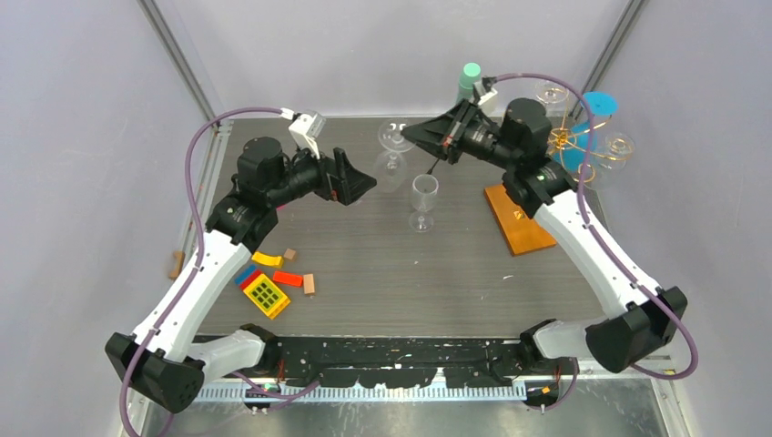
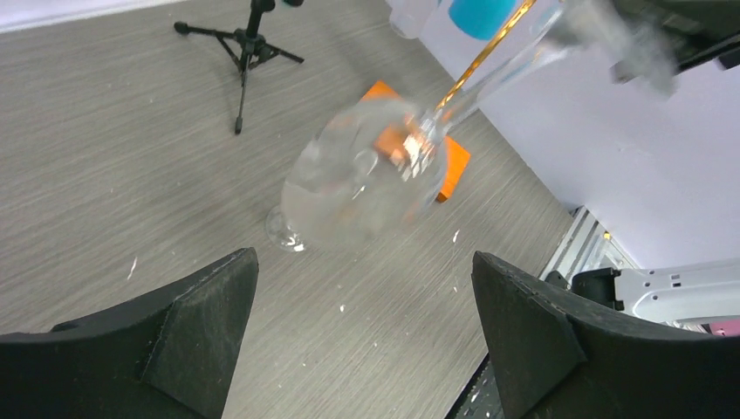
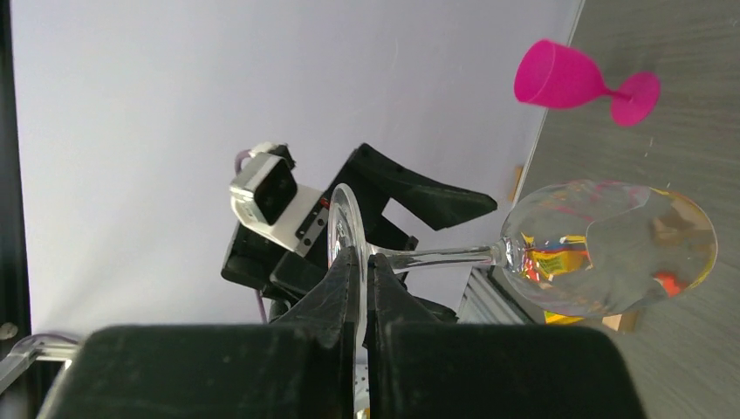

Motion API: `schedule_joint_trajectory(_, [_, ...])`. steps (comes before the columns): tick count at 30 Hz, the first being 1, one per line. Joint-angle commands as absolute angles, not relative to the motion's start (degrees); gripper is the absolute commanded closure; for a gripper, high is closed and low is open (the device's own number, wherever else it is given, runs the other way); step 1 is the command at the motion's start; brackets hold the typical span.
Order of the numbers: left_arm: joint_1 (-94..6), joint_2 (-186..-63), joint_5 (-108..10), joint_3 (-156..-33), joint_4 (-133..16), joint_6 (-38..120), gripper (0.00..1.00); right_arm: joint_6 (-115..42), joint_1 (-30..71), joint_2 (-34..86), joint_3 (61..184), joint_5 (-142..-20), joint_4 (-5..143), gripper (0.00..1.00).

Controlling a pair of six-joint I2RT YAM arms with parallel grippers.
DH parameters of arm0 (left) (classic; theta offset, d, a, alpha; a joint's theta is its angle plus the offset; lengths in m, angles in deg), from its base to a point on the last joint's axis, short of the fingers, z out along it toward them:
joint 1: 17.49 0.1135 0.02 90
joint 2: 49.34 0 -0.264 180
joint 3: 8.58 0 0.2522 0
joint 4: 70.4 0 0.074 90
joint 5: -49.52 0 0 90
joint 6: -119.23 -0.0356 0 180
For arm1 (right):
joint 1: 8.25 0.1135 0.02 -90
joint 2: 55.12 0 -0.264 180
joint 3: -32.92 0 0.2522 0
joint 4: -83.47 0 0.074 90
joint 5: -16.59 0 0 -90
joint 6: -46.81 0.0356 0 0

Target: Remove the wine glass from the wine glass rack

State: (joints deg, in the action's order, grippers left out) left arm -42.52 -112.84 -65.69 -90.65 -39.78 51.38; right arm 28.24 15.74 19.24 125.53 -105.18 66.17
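My right gripper (image 3: 362, 257) is shut on the round foot of a clear wine glass (image 3: 611, 249), which hangs upside down in the air with its stem upright. From above, the right gripper (image 1: 411, 135) holds that wine glass (image 1: 392, 157) over the table's far middle, well left of the wine glass rack (image 1: 572, 146). The rack's gold wire arms carry other clear glasses (image 1: 619, 150) above its wooden base (image 1: 517, 218). My left gripper (image 1: 364, 187) hangs open just left of the held glass. In the left wrist view the blurred bowl (image 2: 366, 188) sits beyond the wide-apart fingers (image 2: 218, 297), untouched.
A second clear glass (image 1: 423, 198) stands upright on the table below the held one. A pink goblet (image 3: 576, 78) stands on the table. Coloured toy blocks (image 1: 269, 287) lie at the near left. A black tripod (image 2: 244, 52) with a mint cylinder (image 1: 471, 77) stands at the back.
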Motion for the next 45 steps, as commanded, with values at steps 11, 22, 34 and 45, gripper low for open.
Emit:
schedule_joint_trajectory(11, [-42.4, -110.1, -77.8, -85.4, -57.1, 46.9, 0.48, 36.6, 24.9, 25.4, 130.1, -111.9, 74.8, 1.00])
schedule_joint_trajectory(22, [-42.4, -109.4, -81.3, -83.9, -61.9, 48.3, 1.00, 41.1, 25.5, 26.9, 129.9, -113.8, 79.0, 1.00])
schedule_joint_trajectory(34, [-42.4, -105.6, -52.7, -84.8, -59.8, 54.9, 1.00, 26.5, 25.6, 22.1, 124.6, -100.9, 73.1, 0.21])
schedule_joint_trajectory(45, [-42.4, -102.2, -22.6, -83.7, -65.2, 71.6, 1.00, 25.3, 30.4, 19.8, 117.2, -90.8, 76.7, 0.21])
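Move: The inverted clear wine glass, its foot rim pinched in the right hand, has its middle about 9 cm to the left hand's right, 1 cm ahead and 1 cm above. The open left fingers it is taken to lie some 12 cm left of the right hand, level fore and aft, 9 cm lower. The standing wine glass is about 15 cm right, 2 cm ahead and 27 cm below the left hand, the pink glass about 22 cm left, 8 cm ahead, equally low. Leftward about 7 cm, with some back and down, the right hand brings the glass to the left hand, which eases some 5 cm back, up and right and pinches the stem just under the foot. The right fingers then open and let go, sinking slightly rightward and forward, while the left hand carries the glass left, forward and a little up, turning counter-clockwise some 40 degrees. ##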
